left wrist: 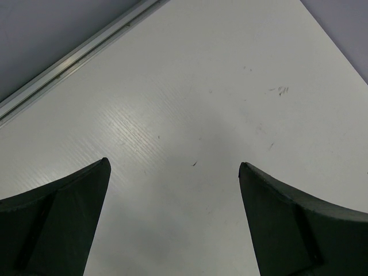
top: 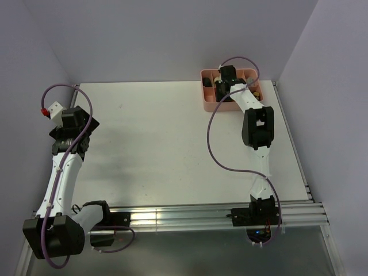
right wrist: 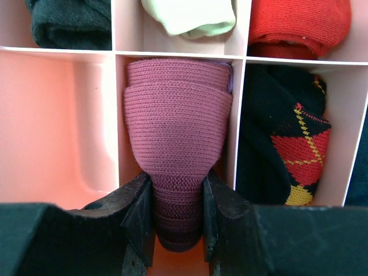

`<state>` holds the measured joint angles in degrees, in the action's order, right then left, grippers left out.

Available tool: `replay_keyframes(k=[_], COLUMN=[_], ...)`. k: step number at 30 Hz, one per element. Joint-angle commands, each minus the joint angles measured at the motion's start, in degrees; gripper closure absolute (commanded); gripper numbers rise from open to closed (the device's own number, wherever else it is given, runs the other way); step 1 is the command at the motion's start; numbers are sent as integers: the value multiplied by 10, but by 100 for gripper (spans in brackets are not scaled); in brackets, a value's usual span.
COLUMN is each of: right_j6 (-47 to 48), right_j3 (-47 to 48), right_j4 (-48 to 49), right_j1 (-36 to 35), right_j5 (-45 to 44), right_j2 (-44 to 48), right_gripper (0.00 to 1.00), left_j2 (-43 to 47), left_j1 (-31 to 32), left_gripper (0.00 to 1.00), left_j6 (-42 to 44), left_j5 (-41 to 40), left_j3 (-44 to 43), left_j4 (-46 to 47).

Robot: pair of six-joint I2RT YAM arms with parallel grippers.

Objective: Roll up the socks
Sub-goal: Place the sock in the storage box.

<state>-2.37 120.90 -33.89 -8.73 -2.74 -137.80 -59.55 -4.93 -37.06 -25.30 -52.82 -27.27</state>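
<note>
My right gripper (right wrist: 178, 198) is shut on a rolled mauve sock (right wrist: 177, 121), squeezing its near end inside the middle compartment of the pink divided tray (right wrist: 69, 132). In the top view the right gripper (top: 225, 80) reaches into the pink tray (top: 206, 92) at the far right of the table. Other rolled socks fill neighbouring compartments: a dark one (right wrist: 69, 23), a pale green one (right wrist: 190, 17), a red one (right wrist: 302, 26) and a black argyle one (right wrist: 287, 138). My left gripper (left wrist: 174, 172) is open and empty over bare white table; in the top view it (top: 73, 123) sits at the far left.
The compartment left of the mauve sock (right wrist: 57, 126) holds nothing. An aluminium rail (left wrist: 75, 57) runs along the table's edge by the left gripper. Grey walls close in the table (top: 161, 144) at the back and sides.
</note>
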Motion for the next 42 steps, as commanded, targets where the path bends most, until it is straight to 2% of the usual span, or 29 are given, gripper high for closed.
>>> replay_keyframes(k=[1,6,9,10,13,21,28,37,42], right_j6=[13,11,6,5,5,14,18,18,18], right_j3=[-27,-11,-33,-43,-72,-114,-119,-145,-125], right_j4=[-56,-80,-67,-48,-17,35,41,66,44], right_j1=[17,20,21,20,20,20,21,20,20], right_j5=[-5,18,25,25,25,22,25,25,25], right_j2=[6,-12,2,21,45,105,129,140,116], right_gripper=[100,98,77,67,56,47,45,44,42], left_j2=[2,3,5,5,6,8,8,7,6], left_j1=[-3,-3,-3,-3,-3,-3,-4,-4,-5], left_gripper=[1,1,0,1,1,1,1,1,1], left_j6=[8,8,9,9,8,8,8,7,6], left_j5=[4,8,10,9,9,8,5,4,3], left_j3=[0,1,2,2,2,2,2,2,3], left_j4=[18,19,20,20,19,18,17,15,15])
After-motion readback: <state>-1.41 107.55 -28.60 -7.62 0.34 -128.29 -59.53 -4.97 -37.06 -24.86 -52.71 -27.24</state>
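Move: The sock is already down in the second compartment from the left of the storage box's front row, its near end between the right fingers; its middle is about 2 cm ahead of the right hand and 1 cm lower. The empty compartment lies 6 cm left of the sock, the argyle sock 6 cm right of it, and the light green sock some 8 cm beyond it. From the left hand, the sock is some 29 cm ahead, 58 cm right and 16 cm below. Ease the right gripper slightly back with the sock's near end still pinched, then open the fingers partway, by about a fifth of their range, to release the grip. While they spread, draw the hand back towards the box's front wall, some 2.5 cm in all, and lift it about 1.5 cm, keeping the wrist's tilt and the fingertips beside the sock's near end. ##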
